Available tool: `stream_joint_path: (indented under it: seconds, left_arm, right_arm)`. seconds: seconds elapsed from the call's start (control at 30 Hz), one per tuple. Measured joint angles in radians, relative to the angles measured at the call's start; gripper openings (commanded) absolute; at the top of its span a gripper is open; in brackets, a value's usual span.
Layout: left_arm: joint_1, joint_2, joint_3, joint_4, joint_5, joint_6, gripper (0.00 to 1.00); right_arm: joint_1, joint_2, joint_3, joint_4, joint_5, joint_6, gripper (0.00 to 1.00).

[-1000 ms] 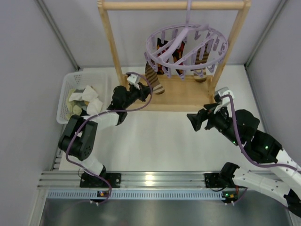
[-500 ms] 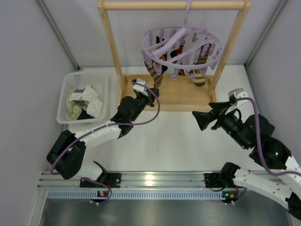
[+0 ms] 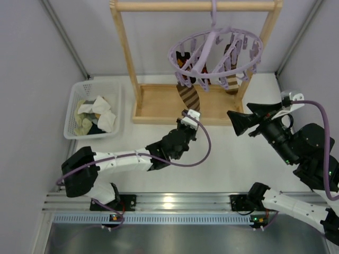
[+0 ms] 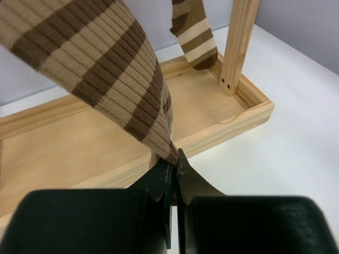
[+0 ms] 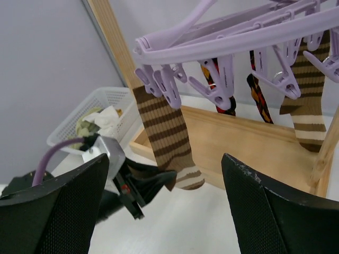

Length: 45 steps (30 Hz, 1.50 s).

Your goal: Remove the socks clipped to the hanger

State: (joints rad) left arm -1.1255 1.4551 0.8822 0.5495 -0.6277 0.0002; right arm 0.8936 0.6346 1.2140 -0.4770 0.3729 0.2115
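Observation:
The lavender hanger (image 3: 214,53) hangs by its hook from the wooden rack's top bar. A brown sock with tan stripes (image 3: 188,95) is clipped at the ring's near left side and is pulled taut. My left gripper (image 4: 175,159) is shut on this sock's lower end (image 5: 183,172). A second striped sock (image 5: 307,111) hangs at the right by the post. Between the two hang black argyle socks (image 5: 258,87). My right gripper (image 3: 249,115) stands open in the air right of the rack, facing the hanger, with nothing between its fingers (image 5: 58,211).
The light wooden rack (image 3: 159,108) has a tray base and two posts (image 3: 124,47). A white basket (image 3: 74,100) at the left holds white, yellow and dark cloth pieces. The left arm's purple cable (image 3: 204,148) loops over the table.
My left gripper shut on the striped sock's end and drew it right and toward me. The hanger swung and turned. My right gripper rose and drew back to the right.

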Motion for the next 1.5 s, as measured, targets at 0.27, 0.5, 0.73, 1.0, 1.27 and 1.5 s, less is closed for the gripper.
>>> stream_joint_path:
  seconds: [0.27,0.5,0.73,1.0,1.27,1.5]
  left_arm:
    - [-0.171,0.14,0.156,-0.037,-0.231,0.138,0.0]
    - [-0.219,0.233,0.229,-0.051,-0.345,0.22,0.0]
    - [-0.224,0.317,0.3,-0.056,-0.42,0.291,0.0]
    - [-0.231,0.423,0.398,-0.057,-0.458,0.364,0.0]
    - [-0.249,0.474,0.452,-0.057,-0.462,0.406,0.0]
    - [-0.251,0.474,0.465,-0.056,-0.462,0.415,0.0]
  right_arm:
    - [0.0,0.153,0.182,-0.079,0.004,-0.013,0.8]
    - [0.0,0.377,0.385,-0.201,0.018,-0.028,0.72]
    - [0.002,0.568,0.512,-0.316,0.148,-0.037,0.69]
    - [0.01,0.647,0.558,-0.403,0.33,-0.036,0.67]
    - [0.03,0.723,0.604,-0.41,0.458,-0.048,0.64]
    - [0.045,0.766,0.599,-0.39,0.533,-0.09,0.62]
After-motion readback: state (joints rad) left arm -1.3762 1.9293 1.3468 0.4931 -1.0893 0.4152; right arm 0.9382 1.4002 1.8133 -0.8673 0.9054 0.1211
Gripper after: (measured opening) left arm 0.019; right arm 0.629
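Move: The left gripper, already shut on the foot of the near striped sock, has the clip at that sock's top roughly 18 cm above it, some 2 cm back and 3 cm left. From the open right gripper that clip is some 8 cm ahead and 12 cm left, about level. The second striped sock hangs about 17 cm ahead of the right gripper, 1 cm to its right and 10 cm lower; a checkered sock hangs about 18 cm ahead, 12 cm left and 8 cm lower. Keeping its pinch on the striped sock's foot, the left hand draws it about 9 cm to the right and a little back, towards the space below the right gripper, its left side rolling up some 25 degrees. The right hand rises slightly and veers left, then reaches on forward and down, about 12 cm forward in all, turning clockwise and rolling its left side down while its fingers narrow partway to straddle the clip at the sock's top. ##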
